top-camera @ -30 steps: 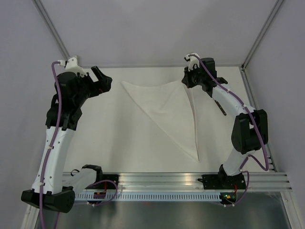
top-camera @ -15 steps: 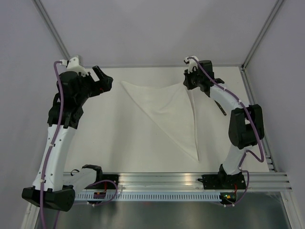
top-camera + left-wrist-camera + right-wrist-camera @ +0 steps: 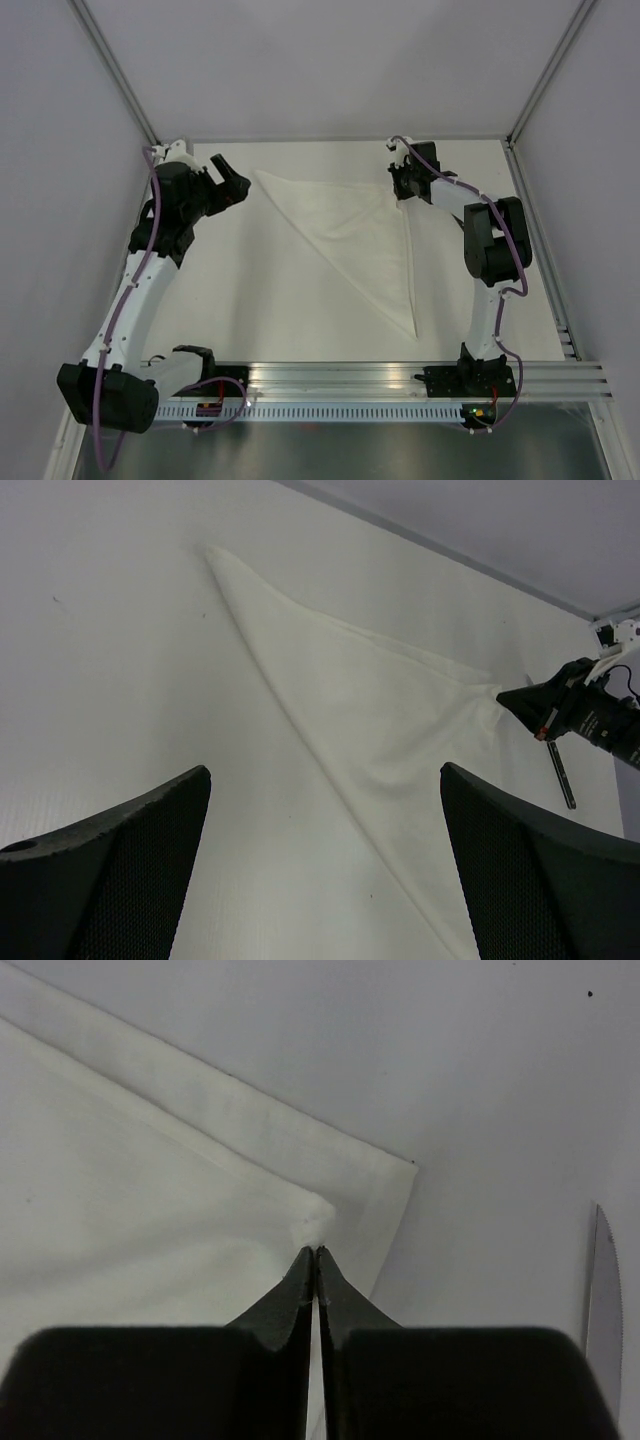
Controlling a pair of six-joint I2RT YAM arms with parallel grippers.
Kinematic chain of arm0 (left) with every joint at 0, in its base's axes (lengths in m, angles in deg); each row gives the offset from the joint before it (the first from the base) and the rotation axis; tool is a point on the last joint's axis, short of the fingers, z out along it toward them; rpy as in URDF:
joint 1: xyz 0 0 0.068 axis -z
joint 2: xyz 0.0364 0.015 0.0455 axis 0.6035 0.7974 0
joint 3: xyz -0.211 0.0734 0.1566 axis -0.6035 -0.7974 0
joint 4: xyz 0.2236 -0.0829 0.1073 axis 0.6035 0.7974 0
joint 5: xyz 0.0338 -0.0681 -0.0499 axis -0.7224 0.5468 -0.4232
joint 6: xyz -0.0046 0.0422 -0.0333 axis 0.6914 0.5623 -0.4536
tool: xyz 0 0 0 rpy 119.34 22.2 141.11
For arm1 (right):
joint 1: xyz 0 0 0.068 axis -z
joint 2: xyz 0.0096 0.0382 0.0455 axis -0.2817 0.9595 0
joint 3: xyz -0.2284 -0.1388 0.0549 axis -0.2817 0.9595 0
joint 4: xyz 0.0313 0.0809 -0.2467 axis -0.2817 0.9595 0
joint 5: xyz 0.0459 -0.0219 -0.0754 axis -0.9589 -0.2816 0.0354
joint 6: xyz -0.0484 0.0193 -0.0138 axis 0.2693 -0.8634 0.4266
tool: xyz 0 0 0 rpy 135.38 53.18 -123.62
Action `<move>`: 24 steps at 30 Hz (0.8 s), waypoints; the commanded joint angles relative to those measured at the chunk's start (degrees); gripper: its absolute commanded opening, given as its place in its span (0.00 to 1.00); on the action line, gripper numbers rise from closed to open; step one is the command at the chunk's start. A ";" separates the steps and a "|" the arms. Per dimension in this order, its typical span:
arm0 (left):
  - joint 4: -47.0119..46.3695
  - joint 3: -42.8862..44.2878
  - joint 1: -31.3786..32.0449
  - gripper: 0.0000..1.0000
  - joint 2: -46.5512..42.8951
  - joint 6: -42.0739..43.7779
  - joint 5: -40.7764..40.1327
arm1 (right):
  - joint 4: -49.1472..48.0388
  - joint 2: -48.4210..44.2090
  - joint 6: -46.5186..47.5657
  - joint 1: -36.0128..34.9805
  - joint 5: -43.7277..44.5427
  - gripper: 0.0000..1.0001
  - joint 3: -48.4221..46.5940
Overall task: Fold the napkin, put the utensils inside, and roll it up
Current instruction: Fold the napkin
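The napkin (image 3: 352, 232) lies folded as a white triangle in the middle of the table, one point toward the front. My right gripper (image 3: 402, 190) is at its back right corner, low over the table. In the right wrist view the gripper (image 3: 316, 1251) is shut on the tip of the upper layer of the napkin (image 3: 150, 1160), just short of the lower layer's corner. A knife lies to the right, its blade (image 3: 603, 1295) at the frame edge and its dark handle (image 3: 561, 773) seen from the left wrist. My left gripper (image 3: 238, 185) hangs open left of the napkin's (image 3: 380, 710) back left point.
White walls and metal frame posts (image 3: 120, 75) close off the back and sides. The aluminium rail (image 3: 400, 378) with both arm bases runs along the front. The right arm's elbow (image 3: 490, 245) stands over the table's right side.
My right gripper has pulled the napkin's corner a little to the front and right and sunk lower, and its elbow has swung in. The left arm has shifted right toward the napkin.
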 commanded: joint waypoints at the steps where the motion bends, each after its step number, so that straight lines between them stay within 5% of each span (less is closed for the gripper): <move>1: -8.62 -4.36 0.01 1.00 3.53 -6.17 0.98 | -1.51 2.45 1.22 0.39 3.06 0.08 -3.85; 5: -15.40 -6.92 -0.08 1.00 9.69 -8.99 -0.34 | 0.41 4.83 1.40 0.48 5.00 0.21 -7.80; 10: -24.26 -6.05 0.01 1.00 21.99 -11.54 -0.26 | 3.06 4.32 0.96 1.00 4.30 0.54 -10.54; 15: -28.50 1.06 0.01 0.99 37.54 -11.81 -1.40 | 4.73 3.17 0.87 1.01 3.51 0.56 -10.71; 24: -26.75 13.80 -0.43 0.96 51.44 -11.55 -2.80 | 7.19 4.04 1.48 1.18 1.75 0.54 -11.50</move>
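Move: The napkin's far-left corner lies about 24 cm ahead of the open left hand, 1 cm to its left and some 25 cm below; its folded-over corner, pinched by the right fingers, is about 17 cm ahead, 40 cm right and 24 cm below. From the right hand that folded-over corner is right at the fingertips, the napkin's under-layer corner about 4 cm ahead and 2 cm right, and the knife 3 cm back and 14 cm right, all 2 cm or less below. Left hand, open, sinks 22 cm and reaches 16 forward towards napkin's far-left corner; right fingers half-open, releasing theirs. ##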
